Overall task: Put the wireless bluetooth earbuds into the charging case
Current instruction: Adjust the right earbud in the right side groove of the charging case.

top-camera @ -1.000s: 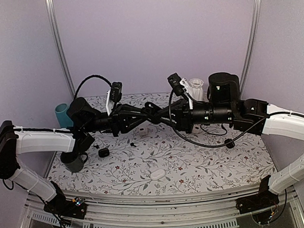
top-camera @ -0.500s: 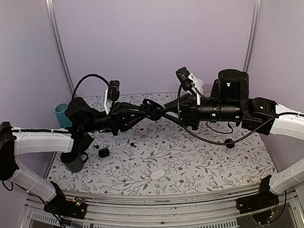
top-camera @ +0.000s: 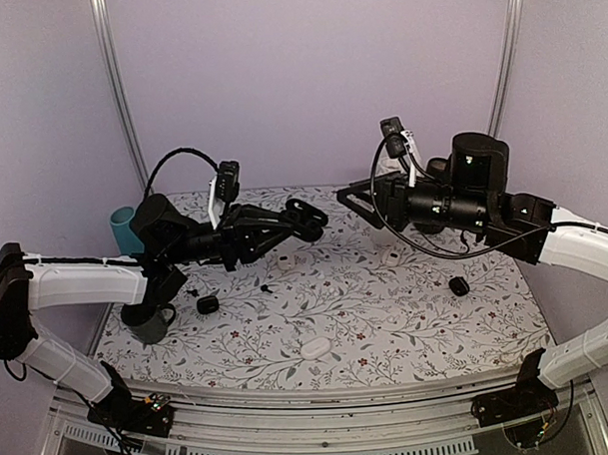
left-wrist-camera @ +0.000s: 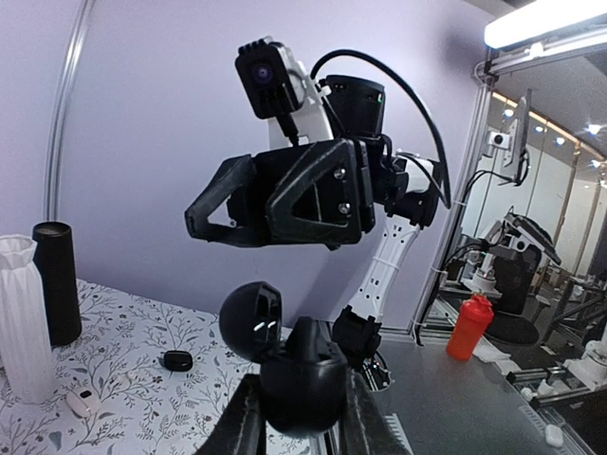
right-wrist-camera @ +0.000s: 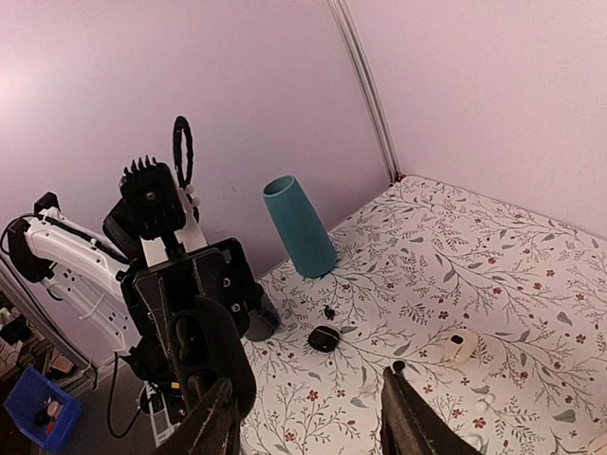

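My left gripper (top-camera: 302, 224) is shut on the black charging case (left-wrist-camera: 303, 379) and holds it above the table's middle with its lid (left-wrist-camera: 251, 320) swung open. In the right wrist view the case's open face (right-wrist-camera: 194, 346) shows dark wells; I cannot tell whether an earbud sits in them. My right gripper (top-camera: 355, 198) hangs to the right of the case, apart from it, open with nothing between its fingers (right-wrist-camera: 220, 427). A tiny black earbud (top-camera: 266, 287) lies loose on the floral cloth below; the right wrist view shows this earbud (right-wrist-camera: 329, 312) too.
On the cloth lie a shut black case (top-camera: 208, 305), a second black case (top-camera: 459, 286), a white case (top-camera: 315, 349) near the front and another white case (top-camera: 285, 258). A teal cup (top-camera: 124, 231) and dark mug (top-camera: 151, 323) stand left. A white vase (left-wrist-camera: 24, 318) and black cylinder (left-wrist-camera: 55, 280) stand at the back.
My right gripper has drawn back to the right and upward, away from the held case, and its jaws have spread wider. The left gripper has kept the open case where it was.
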You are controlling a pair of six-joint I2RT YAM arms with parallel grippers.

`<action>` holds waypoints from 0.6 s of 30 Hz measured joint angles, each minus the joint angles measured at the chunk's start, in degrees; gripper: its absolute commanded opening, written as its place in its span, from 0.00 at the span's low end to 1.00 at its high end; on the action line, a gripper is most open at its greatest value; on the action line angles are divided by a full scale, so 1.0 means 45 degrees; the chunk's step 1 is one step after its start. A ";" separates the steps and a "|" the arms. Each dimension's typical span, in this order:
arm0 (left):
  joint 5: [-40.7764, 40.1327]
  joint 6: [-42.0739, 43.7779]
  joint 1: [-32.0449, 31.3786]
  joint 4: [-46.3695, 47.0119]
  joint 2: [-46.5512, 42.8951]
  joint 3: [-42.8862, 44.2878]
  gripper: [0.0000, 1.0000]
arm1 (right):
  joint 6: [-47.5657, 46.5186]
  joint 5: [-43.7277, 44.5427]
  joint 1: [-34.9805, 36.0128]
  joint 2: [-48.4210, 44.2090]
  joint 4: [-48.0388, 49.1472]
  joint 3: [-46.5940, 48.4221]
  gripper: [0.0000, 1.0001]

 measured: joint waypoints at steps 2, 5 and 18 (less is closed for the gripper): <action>0.0005 0.0000 -0.0005 0.0000 0.0000 0.0000 0.00 | 0.0209 -0.0151 -0.0063 0.0223 0.0102 0.0000 0.59; -0.0005 0.0005 -0.0005 -0.0005 -0.0010 0.0000 0.00 | 0.0457 -0.0675 -0.0063 0.0452 0.0374 -0.0151 0.69; -0.1229 0.0748 -0.0277 0.0330 -0.0641 -0.0321 0.00 | 0.3021 -0.2472 -0.0063 0.0457 0.3332 -0.1865 0.90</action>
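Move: I hold the open charging case in my left hand, its middle about 2 cm to the right of that hand point and 1 cm above it. From my empty right hand the case lies about 8 cm to the left, 3 cm back and 3 cm lower. Far below on the table, some 36 cm under my right hand, a loose earbud lies 18 cm left and 5 cm ahead, and a white oval case 7 cm left and 10 cm back. I bring my right hand back in towards the charging case, down, left and then increasingly back, about 4 cm in all, spreading its half-open fingers nearly wide and turning the wrist some 15 to 20 degrees. My left hand keeps its grip on the case and lifts it a little under 2 cm, tilting slightly. ##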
